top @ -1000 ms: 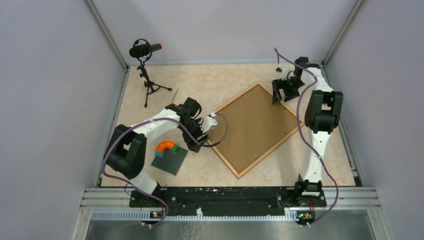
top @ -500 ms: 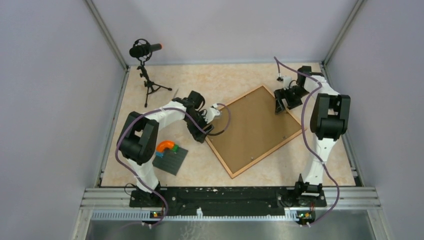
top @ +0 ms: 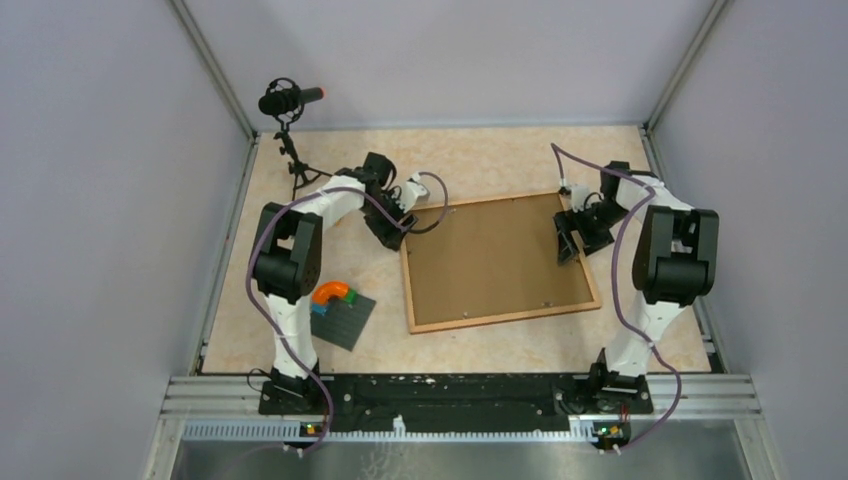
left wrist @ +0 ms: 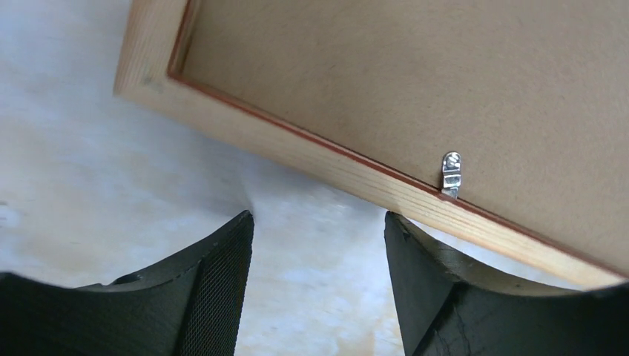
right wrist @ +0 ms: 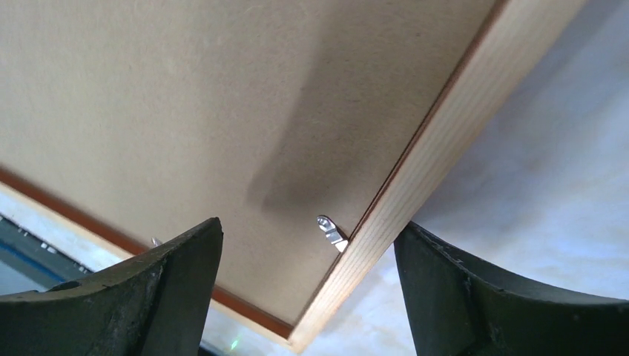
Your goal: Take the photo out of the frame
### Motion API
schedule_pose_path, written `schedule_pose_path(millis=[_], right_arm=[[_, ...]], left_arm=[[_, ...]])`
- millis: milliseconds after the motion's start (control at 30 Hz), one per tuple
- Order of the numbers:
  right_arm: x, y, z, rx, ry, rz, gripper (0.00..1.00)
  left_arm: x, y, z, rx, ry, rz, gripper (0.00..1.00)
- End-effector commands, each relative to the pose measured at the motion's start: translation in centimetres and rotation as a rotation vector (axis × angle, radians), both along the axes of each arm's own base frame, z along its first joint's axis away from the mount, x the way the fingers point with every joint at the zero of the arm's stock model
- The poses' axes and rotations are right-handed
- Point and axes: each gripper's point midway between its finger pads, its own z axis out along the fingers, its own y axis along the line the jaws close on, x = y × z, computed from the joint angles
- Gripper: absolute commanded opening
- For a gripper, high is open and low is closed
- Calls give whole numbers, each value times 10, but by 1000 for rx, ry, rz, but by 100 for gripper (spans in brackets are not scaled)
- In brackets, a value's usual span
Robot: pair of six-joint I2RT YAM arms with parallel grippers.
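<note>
The frame (top: 495, 262) lies face down on the table, its brown fibreboard back up and its sides nearly square to the table. The photo is hidden under that back. My left gripper (top: 398, 232) is open at the frame's far left corner; in the left wrist view its right fingertip (left wrist: 404, 241) sits against the pale wooden border (left wrist: 326, 167), near a small metal clip (left wrist: 450, 172). My right gripper (top: 566, 240) is open over the frame's right side. In the right wrist view its jaws (right wrist: 309, 224) straddle the border (right wrist: 415, 185) beside another clip (right wrist: 331, 231).
A microphone on a small tripod (top: 290, 100) stands at the far left. A grey studded baseplate (top: 340, 320) with an orange arch piece (top: 332, 292) lies near the left arm. Enclosure walls close three sides, and a metal rail (top: 450, 390) runs along the near edge.
The frame has swung clockwise from a diamond position to nearly square with the table. My left gripper moved farther back with its corner; my right gripper came nearer along the right side.
</note>
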Motion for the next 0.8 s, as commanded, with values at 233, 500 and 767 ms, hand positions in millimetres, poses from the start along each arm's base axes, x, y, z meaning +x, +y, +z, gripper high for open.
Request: schedule_pose_path(millis=[233,500,767], right_arm=[[-55,39,23,176,131,22,83],[-37,28,62,162,17,-17,84],[29,10,151,110,-302,-54,88]], left_arm=[[63,-28,60,-158,-157,71,71],[84,37,110,-127,-233,330,75],[103,121,82,-66,-261,567,74]])
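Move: The photo frame lies face down between the hands, at about fingertip height. Its middle is some 21 cm to the left hand's right and 5 cm nearer the base, and about 17 cm to the right hand's left and 2 cm back. On its left rail, a metal clip sits about 3 cm to the left hand's right and 2 cm back. The grey plate is roughly 12 cm to the left hand's left and 18 cm back, and the orange pipe about 14 cm left and 12 cm back. The photo frame is still being turned clockwise by its two ends: the left hand's fingers go on pushing the left rail forward about 6 cm, while the right hand, its open fingers astride the right rail, drags it back about 6 cm and slightly left. Then both come free and rise some 8 cm, the left swinging left and forward with a 25-degree counter-clockwise turn, the right returning forward. Both grippers stay open. ##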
